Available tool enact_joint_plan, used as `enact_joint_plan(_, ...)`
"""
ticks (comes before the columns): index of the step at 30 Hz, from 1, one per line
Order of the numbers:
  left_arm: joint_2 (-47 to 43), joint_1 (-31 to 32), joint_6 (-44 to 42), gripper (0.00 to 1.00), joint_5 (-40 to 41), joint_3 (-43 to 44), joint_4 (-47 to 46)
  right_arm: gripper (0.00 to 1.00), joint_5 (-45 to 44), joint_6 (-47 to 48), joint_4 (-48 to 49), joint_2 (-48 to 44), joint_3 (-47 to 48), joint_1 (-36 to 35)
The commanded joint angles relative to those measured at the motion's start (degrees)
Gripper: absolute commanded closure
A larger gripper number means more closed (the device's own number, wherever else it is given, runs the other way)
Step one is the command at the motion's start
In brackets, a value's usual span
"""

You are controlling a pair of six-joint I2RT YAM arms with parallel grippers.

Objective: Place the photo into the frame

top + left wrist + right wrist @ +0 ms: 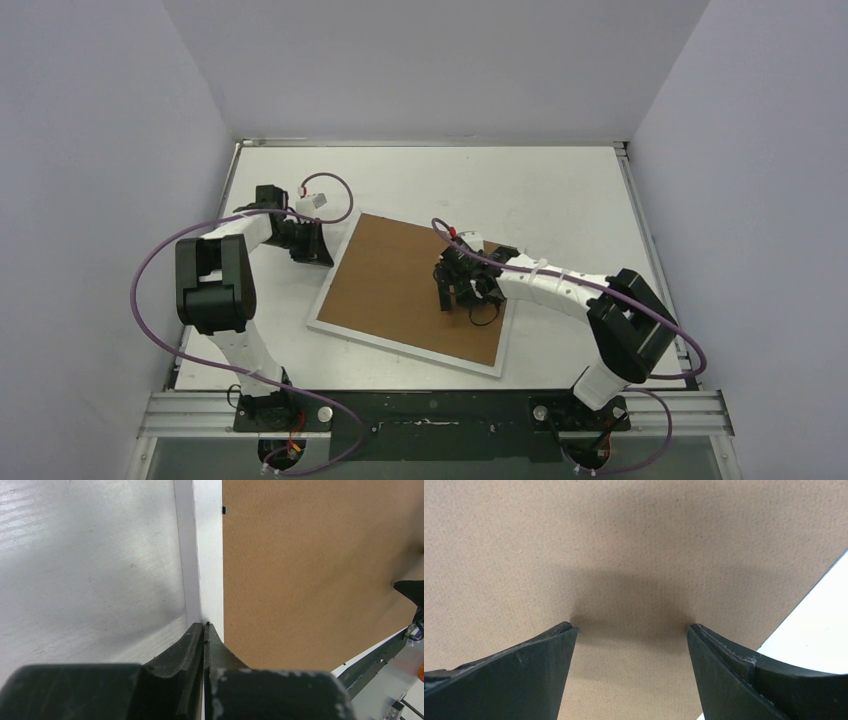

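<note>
The frame [400, 349] lies flat in the middle of the table, its narrow white border [210, 555] running round a plain brown backing board [395, 280] that fills its middle. The photo is hidden. My left gripper [322, 245] is shut with nothing between its fingers, and its tips [205, 626] rest against the outer side of the frame's left border. My right gripper [447, 290] is open over the board's right part. Both of its fingertips [566, 630] touch the brown board [624, 540], with only bare board between them.
The white table [450, 180] is boxed in by pale walls on three sides. A black rail [440, 420] carries both arm bases at the near edge. A small black tab [224, 509] sits where the board meets the border. Purple cables loop beside each arm.
</note>
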State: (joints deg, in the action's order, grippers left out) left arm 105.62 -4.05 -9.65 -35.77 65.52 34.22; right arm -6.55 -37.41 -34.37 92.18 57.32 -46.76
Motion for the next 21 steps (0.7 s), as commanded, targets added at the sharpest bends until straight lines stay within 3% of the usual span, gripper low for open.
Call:
enact_joint_plan(1,3.64,1.57,-2.09,1.0,4.57,-1.77,0.64,0.19,0.83,-1.4,-0.2,-4.26,1.96,-0.15)
enact_joint_plan(4,3.64,0.65,-2.51,1.0,4.74,-1.23,1.3,0.24,0.19,-1.61,-1.75,-8.32,1.31,-0.46)
enact_joint_plan(9,3.49,-1.0,-3.28,1.0,4.66,-0.37,2.18,0.45,0.0,-2.67,-3.99,-13.72,-3.15,-0.93)
enact_joint_plan(21,3.59,-1.45,-3.16,1.0,4.53,0.11,2.52,0.51,1.32,-4.34,-0.97,-10.32,-10.78,-3.32)
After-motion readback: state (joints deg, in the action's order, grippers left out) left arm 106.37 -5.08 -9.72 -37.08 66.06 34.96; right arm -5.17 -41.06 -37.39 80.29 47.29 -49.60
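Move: The brown board's near-right corner, inside the frame, lies about 13 cm back and 6 cm right of the right hand, about 1 cm below its tips. The middle of the frame's right rail is level with this hand and some 9 cm to its right; the near rail's middle is about 10 cm back and 12 cm left. From the left hand, that corner is about 24 cm back and 31 cm right, at tip height. The right fingertips come free of the brown board, rise about 5 cm, then swing back about 5 cm and some 3 cm right as they sink onto the board again near its near-right corner. On the way the spread fingers close to about half open. The left hand stays put, its shut fingertips still resting against the frame's left rail. ##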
